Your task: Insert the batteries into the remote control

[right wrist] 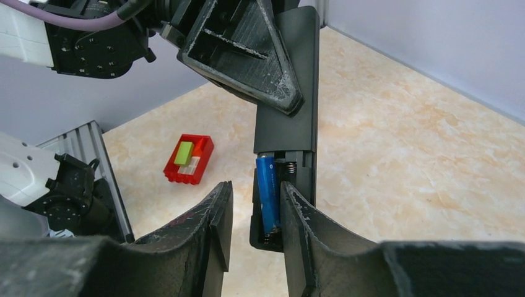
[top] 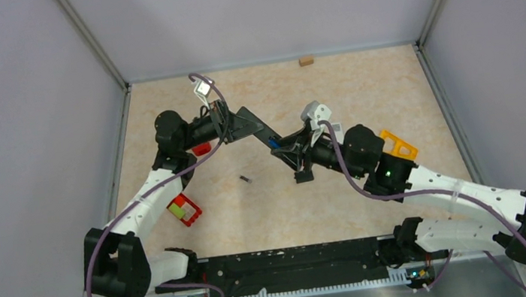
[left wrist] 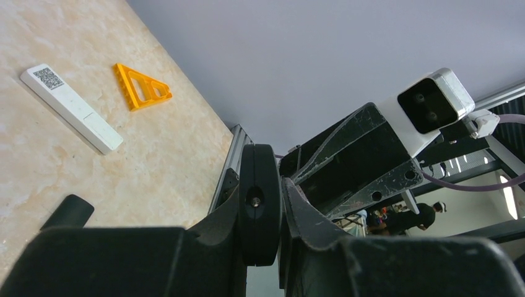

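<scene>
My left gripper (top: pixel 238 125) is shut on the black remote control (right wrist: pixel 291 117) and holds it up off the table, edge-on in the left wrist view (left wrist: pixel 260 204). Its battery compartment lies open, and a blue battery (right wrist: pixel 267 192) sits in the left slot; the slot beside it shows a bare spring. My right gripper (right wrist: pixel 254 189) stands open just in front of that compartment, nothing between its fingers, the right finger (right wrist: pixel 297 210) close beside the battery. From above, the blue battery (top: pixel 273 145) shows between the two grippers. A dark battery (top: pixel 244 178) lies loose on the table.
A small flat black square piece (top: pixel 303 177) lies below my right gripper (top: pixel 292 152). Red bricks (top: pixel 184 210) (top: pixel 202 149) sit by the left arm. An orange triangle (top: pixel 399 145), a white bar with a code label (left wrist: pixel 71 108) and a wooden block (top: pixel 305 61) are also on the table.
</scene>
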`<move>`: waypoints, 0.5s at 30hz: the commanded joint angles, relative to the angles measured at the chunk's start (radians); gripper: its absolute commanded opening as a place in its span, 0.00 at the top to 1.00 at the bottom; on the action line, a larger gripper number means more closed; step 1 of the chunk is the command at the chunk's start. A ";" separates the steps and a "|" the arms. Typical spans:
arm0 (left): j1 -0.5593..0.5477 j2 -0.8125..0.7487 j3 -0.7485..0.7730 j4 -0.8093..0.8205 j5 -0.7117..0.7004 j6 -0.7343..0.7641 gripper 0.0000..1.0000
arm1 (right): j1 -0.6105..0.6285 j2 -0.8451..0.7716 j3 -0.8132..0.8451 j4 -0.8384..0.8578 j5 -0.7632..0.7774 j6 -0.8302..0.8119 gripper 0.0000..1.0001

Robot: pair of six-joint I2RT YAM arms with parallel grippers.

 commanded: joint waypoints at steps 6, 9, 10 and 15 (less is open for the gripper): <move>0.003 -0.020 -0.001 0.037 0.004 0.022 1.00 | -0.003 -0.047 0.089 -0.018 0.018 0.059 0.54; 0.003 -0.013 0.001 0.034 0.003 0.019 1.00 | -0.003 -0.047 0.116 -0.054 0.010 0.081 0.51; 0.002 -0.012 0.001 0.034 0.003 0.019 1.00 | -0.003 -0.045 0.124 -0.066 0.012 0.086 0.50; 0.003 -0.012 0.001 0.027 -0.011 0.028 1.00 | -0.004 -0.052 0.139 -0.109 0.115 0.193 0.37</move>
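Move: The blue battery sits in the open bay of the black remote, between my right fingertips: about 1 cm ahead and 1 cm left of that hand, level with it. The remote's middle is some 3 cm ahead, 3 cm left and 1 cm higher. On the table, about 30 cm below, the battery cover lies 9 cm ahead and 7 cm right. From my left hand, gripping the remote, the blue battery is about 4 cm back, 4 cm right and 3 cm lower. My right hand backs off the blue battery: its fingers, already part open, spread wider to either side while the hand rises about 3 cm, tipping some 5 degrees nose-down. My left hand stays put and keeps its grip on the remote's other end, holding the bay towards the right hand. ##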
